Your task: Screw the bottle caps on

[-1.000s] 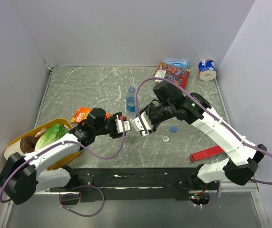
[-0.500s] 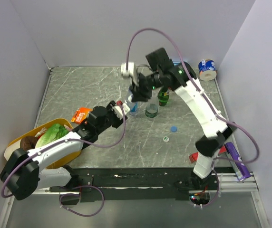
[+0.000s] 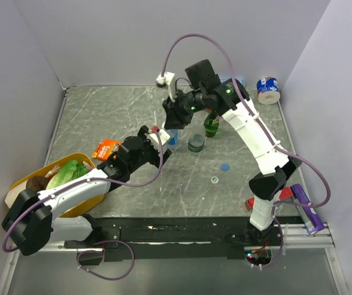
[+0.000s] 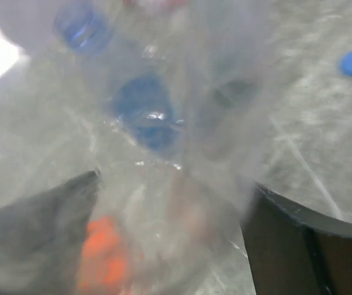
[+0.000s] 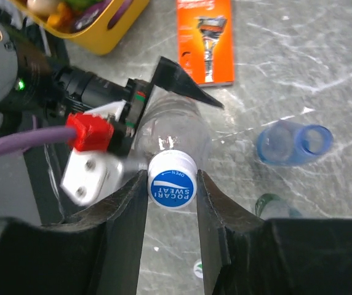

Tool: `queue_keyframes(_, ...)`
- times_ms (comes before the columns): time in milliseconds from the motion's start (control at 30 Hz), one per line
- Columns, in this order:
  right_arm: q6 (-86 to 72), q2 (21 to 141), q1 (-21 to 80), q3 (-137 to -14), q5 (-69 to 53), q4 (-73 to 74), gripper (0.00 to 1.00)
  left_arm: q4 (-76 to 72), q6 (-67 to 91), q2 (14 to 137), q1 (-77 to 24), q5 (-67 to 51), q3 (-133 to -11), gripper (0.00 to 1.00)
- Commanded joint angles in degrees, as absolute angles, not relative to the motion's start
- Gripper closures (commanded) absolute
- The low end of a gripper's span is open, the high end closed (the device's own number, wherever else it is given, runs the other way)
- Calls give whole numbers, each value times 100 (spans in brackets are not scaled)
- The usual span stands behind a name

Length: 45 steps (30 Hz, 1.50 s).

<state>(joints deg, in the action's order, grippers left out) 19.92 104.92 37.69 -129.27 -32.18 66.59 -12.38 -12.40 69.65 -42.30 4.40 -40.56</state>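
Note:
The clear water bottle stands mid-table. My left gripper is shut on its body; in the left wrist view the bottle fills the blurred space between my fingers. My right gripper is above it, shut on the blue cap with the white rim, which sits on the bottle's mouth. The dark green bottle stands uncapped to the right. The plain blue cap and the green-rimmed cap lie loose on the table.
A short dark-green cup stands beside the green bottle. An orange razor pack and a yellow bowl of food are at the left. A blue-and-white can lies at the back right. A blue translucent container lies near the bottle.
My right arm has swung up from low over the table middle to above the clear bottle, cap between its fingers. My left gripper has moved forward and closed on the bottle.

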Motion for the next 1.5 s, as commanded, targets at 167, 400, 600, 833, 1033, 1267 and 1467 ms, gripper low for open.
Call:
queue_keyframes(167,3137,9045,3999,-11945,-2716,7426,100,-660,-1872,6056,-4307,-1116,-3657,4)
queue_keyframes(400,3155,8201,3947,-11165,-1838,7760,100,-44,-2179,5915,-4035,-2037,-3463,4)
queue_keyframes(600,3383,7375,2920,-10406,-1274,8155,100,-193,-2329,6178,-3727,-2804,-3550,4)
queue_keyframes(833,4472,6803,741,-9783,-1309,8403,100,-378,-1829,6486,-3647,-2593,-3814,4)
queue_keyframes(1033,4159,7635,-894,-9650,-2003,7604,100,-493,-1127,6565,-3648,-1979,-3955,4)
queue_keyframes(1267,3569,8472,-1037,-9852,-2171,6416,100,-256,-651,6460,-3270,-2135,-4096,4)
queue_keyframes(1467,3217,8868,-1037,-9818,-1838,5959,100,-264,-598,6390,-3015,-2285,-4087,3)
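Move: The right hand already has the clear bottle by its cap and is bound for the open table some 35 cm to its right, about 6 cm ahead and 33 cm below. On the way stand the blue bottle about 6 cm ahead of it and level sideways, and the green-label bottle 6 cm ahead, 11 cm right; the blue cap lies 4 cm back, 21 cm right. From the left hand, its fingers already open around the clear bottle, that spot is some 38 cm right, 5 cm ahead. Still pinching the cap, the right hand draws the clear bottle out from between the left hand's open fingers, about 8 cm back while swinging right. It sweeps on some 35 cm right in all, curving forward and finally sinking about 10 cm towards the open table, the wrist turning about 45 degrees clockwise. The left hand backs off 7 cm, dips, then eases forward, fingers open. ##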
